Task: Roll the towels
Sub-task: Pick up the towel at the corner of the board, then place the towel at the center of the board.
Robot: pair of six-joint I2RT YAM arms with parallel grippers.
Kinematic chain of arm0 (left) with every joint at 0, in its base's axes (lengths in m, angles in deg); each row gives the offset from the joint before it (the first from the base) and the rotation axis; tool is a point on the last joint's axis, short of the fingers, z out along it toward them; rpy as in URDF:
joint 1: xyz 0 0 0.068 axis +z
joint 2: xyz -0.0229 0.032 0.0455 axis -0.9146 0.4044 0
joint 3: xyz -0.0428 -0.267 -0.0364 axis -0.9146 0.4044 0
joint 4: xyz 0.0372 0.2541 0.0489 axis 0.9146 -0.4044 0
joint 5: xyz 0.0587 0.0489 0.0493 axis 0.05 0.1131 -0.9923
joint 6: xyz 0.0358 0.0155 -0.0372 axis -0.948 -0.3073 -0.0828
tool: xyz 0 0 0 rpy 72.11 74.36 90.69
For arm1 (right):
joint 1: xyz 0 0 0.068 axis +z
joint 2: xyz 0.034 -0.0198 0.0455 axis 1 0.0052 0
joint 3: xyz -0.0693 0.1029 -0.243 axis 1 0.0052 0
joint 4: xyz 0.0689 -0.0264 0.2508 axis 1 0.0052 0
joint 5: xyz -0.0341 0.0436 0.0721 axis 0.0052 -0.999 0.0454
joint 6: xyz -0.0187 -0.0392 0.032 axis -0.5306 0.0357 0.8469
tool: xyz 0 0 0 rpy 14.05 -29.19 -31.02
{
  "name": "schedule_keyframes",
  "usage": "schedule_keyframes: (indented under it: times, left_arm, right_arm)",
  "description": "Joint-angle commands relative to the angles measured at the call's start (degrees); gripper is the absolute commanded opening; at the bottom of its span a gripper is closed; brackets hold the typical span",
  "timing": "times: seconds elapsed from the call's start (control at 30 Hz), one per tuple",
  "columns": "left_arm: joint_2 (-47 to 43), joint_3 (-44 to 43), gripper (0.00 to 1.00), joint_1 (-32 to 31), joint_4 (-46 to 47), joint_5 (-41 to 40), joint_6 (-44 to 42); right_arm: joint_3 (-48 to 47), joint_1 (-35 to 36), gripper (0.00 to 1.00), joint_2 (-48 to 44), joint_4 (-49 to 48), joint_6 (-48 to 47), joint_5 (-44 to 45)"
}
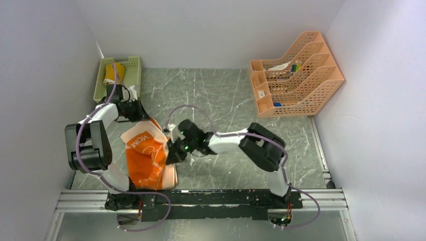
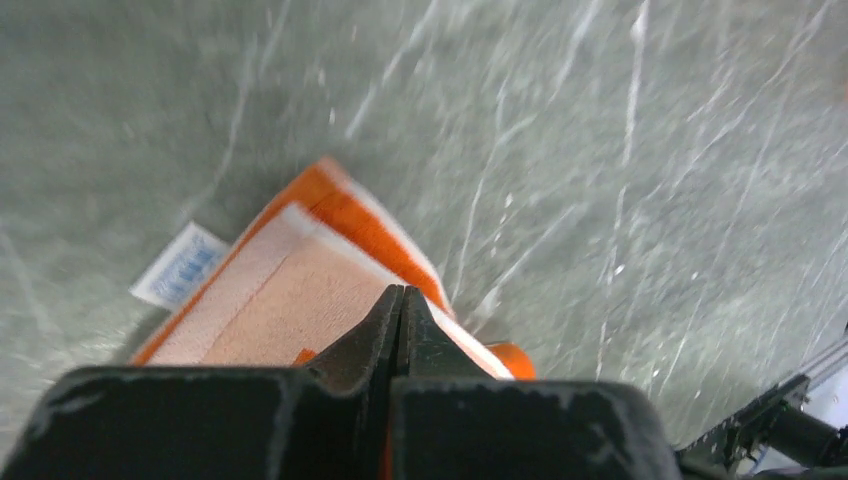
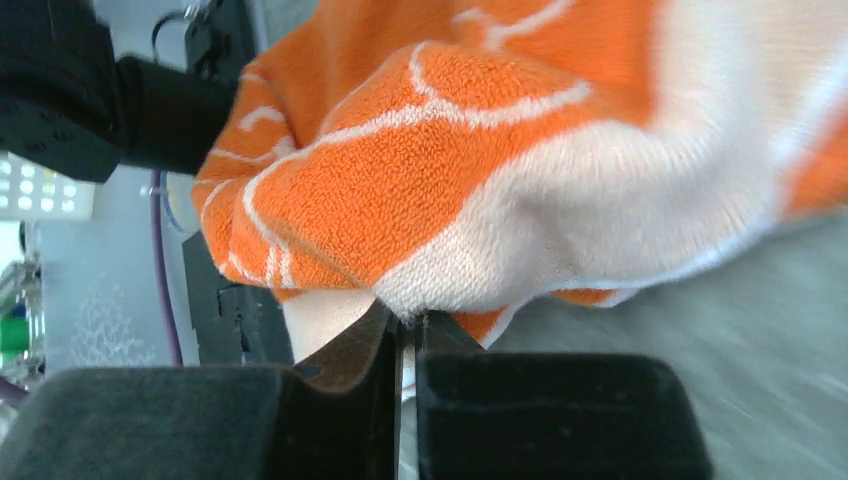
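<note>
The bright-orange towel (image 1: 146,159) with white print lies bunched at the table's left, between my two arms. At the towel's far corner my left gripper (image 1: 136,111) is shut; the left wrist view shows its jaws (image 2: 403,291) pressed together over the peach band of the towel (image 2: 290,300), with a sliver of orange cloth between them. My right gripper (image 1: 173,152) is at the towel's right edge. In the right wrist view it (image 3: 407,318) pinches a pale fold of the towel (image 3: 450,150), which is lifted and draped above the jaws. The mustard-yellow towel (image 1: 111,72) lies in the green basket.
The green mesh basket (image 1: 132,69) stands at the far left corner against the wall. A peach file rack (image 1: 297,75) holding small items sits at the far right. A white care label (image 2: 180,268) sticks out from the orange towel's corner. Walls close in both sides.
</note>
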Motion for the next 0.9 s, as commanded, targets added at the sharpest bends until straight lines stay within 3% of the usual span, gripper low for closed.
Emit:
schedule_keyframes:
  times: [0.0, 0.17, 0.27, 0.37, 0.53, 0.67, 0.7, 0.77, 0.8, 0.87]
  left_arm:
    - [-5.1, -8.8, 0.07, -0.4, 2.7, -1.4, 3.7]
    - [-7.8, -21.4, 0.07, -0.3, 4.5, -2.1, 9.1]
    - [-9.2, -28.6, 0.07, -0.4, 4.4, -3.4, 11.1]
    - [-10.2, -32.7, 0.07, -0.3, 3.5, -4.8, 11.6]
    - [-12.9, -31.5, 0.07, -0.3, 2.4, -6.7, 10.3]
    - [-17.0, -22.8, 0.07, -0.3, 4.2, -6.9, 10.5]
    - [-17.9, -20.5, 0.07, -0.4, 4.7, -6.7, 10.6]
    - [-19.1, -16.0, 0.07, -0.3, 5.3, -5.2, 10.7]
    - [-19.5, -13.6, 0.07, -0.4, 5.5, -3.7, 10.9]
    - [-19.7, -9.6, 0.07, -1.1, 6.3, -1.4, 11.5]
  right_arm:
    - [0.8, -10.2, 0.0, -11.3, 3.1, -1.3, 2.9]
    - [-10.7, -18.8, 0.0, -19.0, 16.0, -11.8, 12.8]
    - [-24.3, -19.9, 0.0, -18.0, 26.0, -22.1, 23.4]
    - [-31.4, -19.9, 0.0, -18.3, 28.8, -26.8, 29.1]
    - [-24.8, -18.7, 0.0, -23.2, 28.5, -27.0, 28.1]
    - [-16.1, -11.7, 0.0, -27.8, 30.1, -27.0, 27.9]
    - [-13.7, -9.5, 0.13, -28.1, 31.3, -27.2, 27.3]
    - [-10.3, -5.1, 0.57, -26.3, 35.8, -26.9, 26.5]
    - [-8.9, -4.0, 0.65, -24.7, 38.4, -25.7, 25.6]
    - [-5.0, -3.5, 0.68, -24.0, 39.8, -22.5, 24.0]
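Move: The orange towel lies along the left of the table, its middle some 19 cm back from the left hand and about 8 cm left of the right hand. The open table's middle is roughly 20 cm ahead and 14 cm right of the right hand, and 23 cm right of the left hand, level with it. A small white mark sits 10 cm right of the right hand; the green basket lies 19 cm ahead and 13 cm left of the left hand. All are close to hand height or just below. The orange towel is whipped up off the table: the right hand, already pinching its right side, sweeps up some 30 cm, forward about 25 cm and to the right, while the left hand, shut at its far edge, climbs as high and some 10 cm forward, both tilting their fingers up about 45 degrees. Then both sink and draw back, the right more, its fingers opening off the cloth as the left's stay shut. ##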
